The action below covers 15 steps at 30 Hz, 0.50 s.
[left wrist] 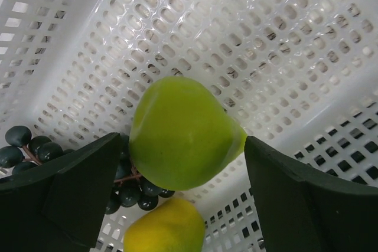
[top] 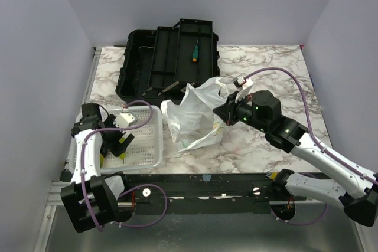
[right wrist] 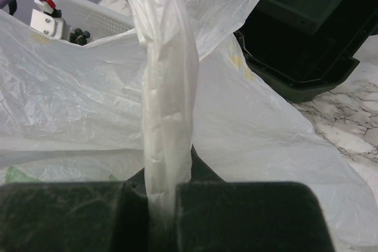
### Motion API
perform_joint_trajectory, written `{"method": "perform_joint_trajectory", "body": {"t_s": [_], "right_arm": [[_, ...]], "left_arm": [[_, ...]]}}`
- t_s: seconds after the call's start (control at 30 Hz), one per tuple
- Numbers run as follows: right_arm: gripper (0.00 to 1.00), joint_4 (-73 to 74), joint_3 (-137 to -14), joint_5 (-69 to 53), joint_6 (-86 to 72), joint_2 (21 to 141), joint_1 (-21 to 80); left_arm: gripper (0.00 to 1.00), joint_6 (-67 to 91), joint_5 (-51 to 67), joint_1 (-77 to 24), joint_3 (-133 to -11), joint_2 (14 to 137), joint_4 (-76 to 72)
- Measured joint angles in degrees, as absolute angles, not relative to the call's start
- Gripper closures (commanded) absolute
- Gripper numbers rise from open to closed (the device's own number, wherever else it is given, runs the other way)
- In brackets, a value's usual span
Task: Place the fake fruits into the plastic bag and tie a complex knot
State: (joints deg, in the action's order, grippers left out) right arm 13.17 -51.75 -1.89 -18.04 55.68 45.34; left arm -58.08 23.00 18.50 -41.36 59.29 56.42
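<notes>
In the left wrist view a glossy green fake fruit (left wrist: 180, 134) lies in the white perforated basket (left wrist: 266, 39), with a yellow one (left wrist: 165, 228) just below it. My left gripper (left wrist: 183, 166) is open, its fingers standing either side of the green fruit, close to its flanks. From above, that gripper (top: 118, 146) reaches down into the basket (top: 147, 146). The crinkly white plastic bag (top: 192, 119) slumps mid-table with its mouth raised. My right gripper (right wrist: 162, 199) is shut on a twisted loop handle (right wrist: 165, 87) of the bag (right wrist: 71, 104), holding it up at the bag's right side (top: 227, 110).
A bunch of dark fake grapes (left wrist: 23, 146) lies beside the fruits in the basket. An open black toolbox (top: 168, 57) stands at the back, holding a green-handled screwdriver (top: 194, 51). The toolbox's corner (right wrist: 301, 45) is close behind the bag.
</notes>
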Motion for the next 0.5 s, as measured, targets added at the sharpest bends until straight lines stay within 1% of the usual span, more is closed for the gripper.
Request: {"method": "perform_joint_trajectory", "body": {"t_s": [0.03, 0.1, 0.13, 0.17, 0.23, 0.37, 0.43, 0.5], "right_arm": [[1.0, 13.17, -51.75, -2.0, -18.09, 55.7, 45.3], [0.99, 13.17, -51.72, -2.13, -18.15, 55.7, 45.28], [1.0, 13.15, -51.66, -2.2, -18.17, 55.7, 45.28], [0.99, 13.15, -51.59, -2.22, -18.17, 55.7, 45.28], [0.99, 13.17, -51.35, -2.24, -18.2, 55.7, 45.25], [0.99, 13.17, -50.63, -2.5, -18.44, 55.7, 45.25], [0.99, 13.19, -50.33, -2.92, -18.63, 55.7, 45.25], [0.99, 13.19, -50.19, -3.42, -18.85, 55.7, 45.25]], "left_arm": [[0.24, -58.04, 22.35, 18.15, -40.4, 59.51, 55.0], [0.39, -57.98, 21.56, 17.78, -39.44, 59.88, 53.45], [0.48, -57.74, 21.32, 17.58, -38.98, 60.14, 52.71], [0.55, -57.58, 21.26, 17.39, -38.76, 60.36, 52.25], [0.65, -57.12, 21.23, 17.12, -38.89, 60.29, 51.66], [0.72, -55.81, 22.09, 17.08, -40.97, 60.12, 53.32], [0.74, -54.11, 23.33, 16.62, -46.06, 60.07, 55.53], [0.75, -51.42, 25.47, 15.49, -55.88, 60.51, 57.14]]}}
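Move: The green pear sits right between the left hand's open fingers, its middle about 2 cm below the hand point. In the tray beside it, the black grapes lie some 7 cm to the left and 1 cm farther out, and the yellow mango about 9 cm left and 5 cm back. From the right hand, which holds the bag, the pear lies roughly 44 cm left, 4 cm back and 20 cm below. Left hand sinks slightly, pinches the pear, then lifts it about 9 cm and carries it 5 cm forward. ##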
